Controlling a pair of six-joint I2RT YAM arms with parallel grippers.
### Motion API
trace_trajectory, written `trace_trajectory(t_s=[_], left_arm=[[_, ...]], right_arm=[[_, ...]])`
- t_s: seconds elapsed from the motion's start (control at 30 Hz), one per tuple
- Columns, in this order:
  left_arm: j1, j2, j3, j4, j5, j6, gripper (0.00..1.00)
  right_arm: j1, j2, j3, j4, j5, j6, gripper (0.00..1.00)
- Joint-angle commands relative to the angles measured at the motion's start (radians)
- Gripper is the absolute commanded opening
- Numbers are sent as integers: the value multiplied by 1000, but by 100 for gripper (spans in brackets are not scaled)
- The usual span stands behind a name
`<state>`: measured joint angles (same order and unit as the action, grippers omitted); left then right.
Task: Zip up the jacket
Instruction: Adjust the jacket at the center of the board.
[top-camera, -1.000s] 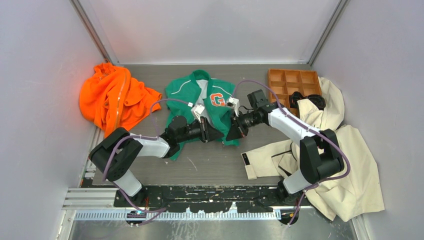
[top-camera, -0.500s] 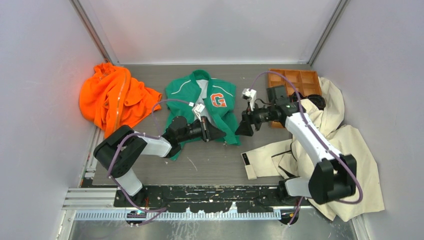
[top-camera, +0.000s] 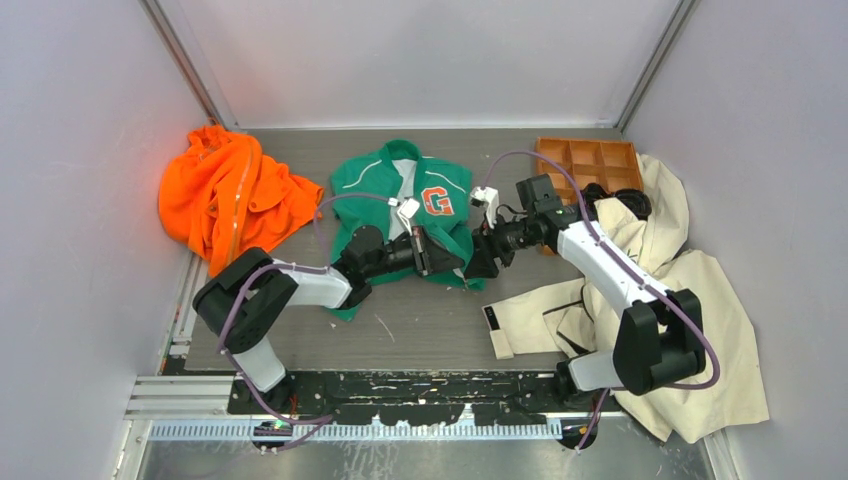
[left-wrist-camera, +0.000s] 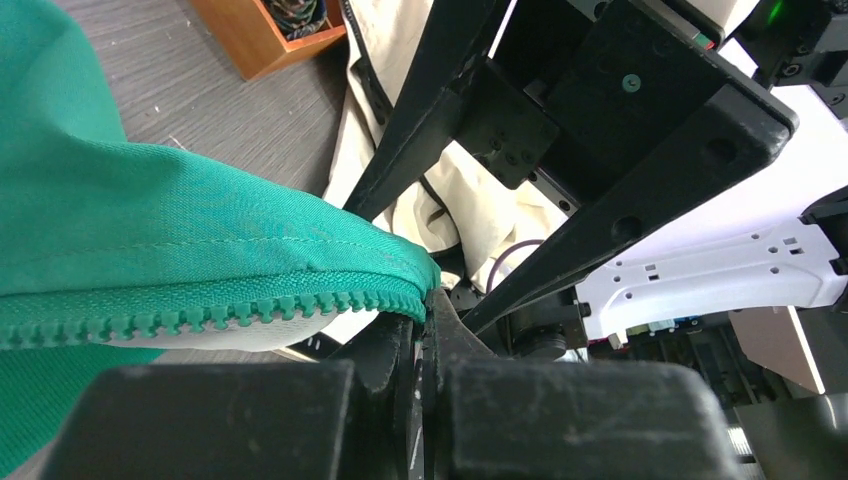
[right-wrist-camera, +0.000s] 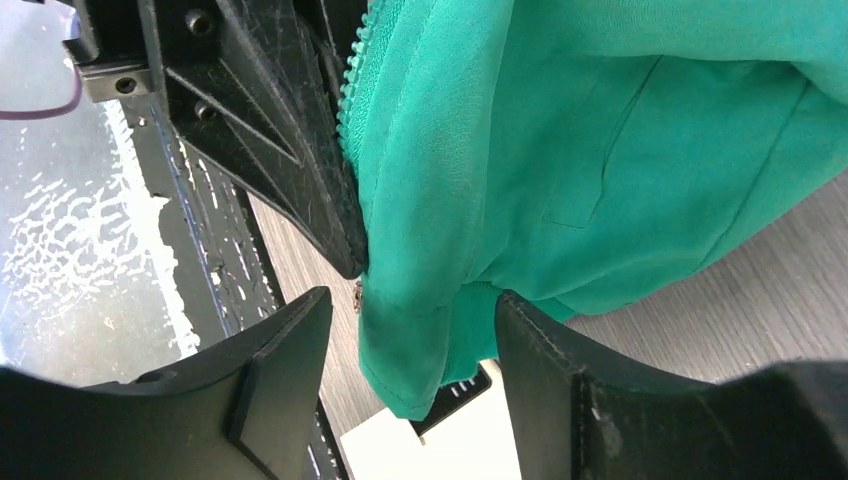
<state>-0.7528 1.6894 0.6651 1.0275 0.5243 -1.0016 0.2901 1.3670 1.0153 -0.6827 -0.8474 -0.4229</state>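
Observation:
The green jacket (top-camera: 385, 185) with its orange "G" patch (top-camera: 436, 200) lies on the grey table, front partly open. My left gripper (top-camera: 452, 265) is shut on the jacket's lower front edge, at the end of the green zipper teeth (left-wrist-camera: 200, 318); the left wrist view shows the jaws pinched tight on the fabric (left-wrist-camera: 425, 310). My right gripper (top-camera: 478, 262) is open right beside it. In the right wrist view its two fingers straddle the jacket's hanging bottom corner (right-wrist-camera: 420, 330) without touching it, with the gripper's midpoint (right-wrist-camera: 410, 370) just below the left gripper's finger (right-wrist-camera: 260, 130).
A bright orange garment (top-camera: 225, 195) lies bunched at the back left. A cream coat (top-camera: 690, 330) spreads over the right side, its white cuff with a black label (top-camera: 497, 330) near the grippers. An orange-brown compartment tray (top-camera: 585, 165) stands at the back right.
My left gripper has slid right with the jacket's edge in it. My right gripper pulled away to the right, then came back down-left to the jacket's bottom corner.

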Motion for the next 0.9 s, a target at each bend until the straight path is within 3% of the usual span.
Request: trace_trajectory(t_s=[0.0,0.13,0.33,0.67,0.73,0.87], left_arm=[[-2,15,30,33,-4,-14,0],[-3,24,33,40,0,-14,0],[-3,27,31,43,0,-12,0],[2,30,4,45,-42,0,0],[8,4,-22,11,-85,18,6],[13,-125,-64,-211,-196,120,32]], right_arm=[[14,14,23,3,39,23,65],[15,17,17,16,21,39,64],[20,52,20,12,-18,50,52],[34,87,33,-11,-18,39,7],[33,99,27,-9,-21,47,4],[32,171,24,6,-19,84,3]])
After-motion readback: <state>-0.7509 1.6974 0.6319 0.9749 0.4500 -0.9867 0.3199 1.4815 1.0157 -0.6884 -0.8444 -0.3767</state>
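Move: The green jacket's hem corner, at the lower end of the loose zip edge, hangs roughly 3 cm below and 1 cm left of the right hand, level with it forward and back, between the open fingers. The left hand already pinches that edge; the corner is some 3 cm right, 1 cm back and 4 cm below it. From the right hand, the G logo is about 15 cm ahead, 8 cm left, and the beige strap's end 12 cm back, 6 cm right; both around 10 cm below. Downward by roughly 2.5 cm the right hand sinks, easing slightly left and tipping a little, while its wide-open fingers close and pinch the hanging hem corner just below the left fingers. The left hand, keeping its pinch on the zip edge at first, sinks about as far, then begins to open slightly as it eases forward at the very end. ##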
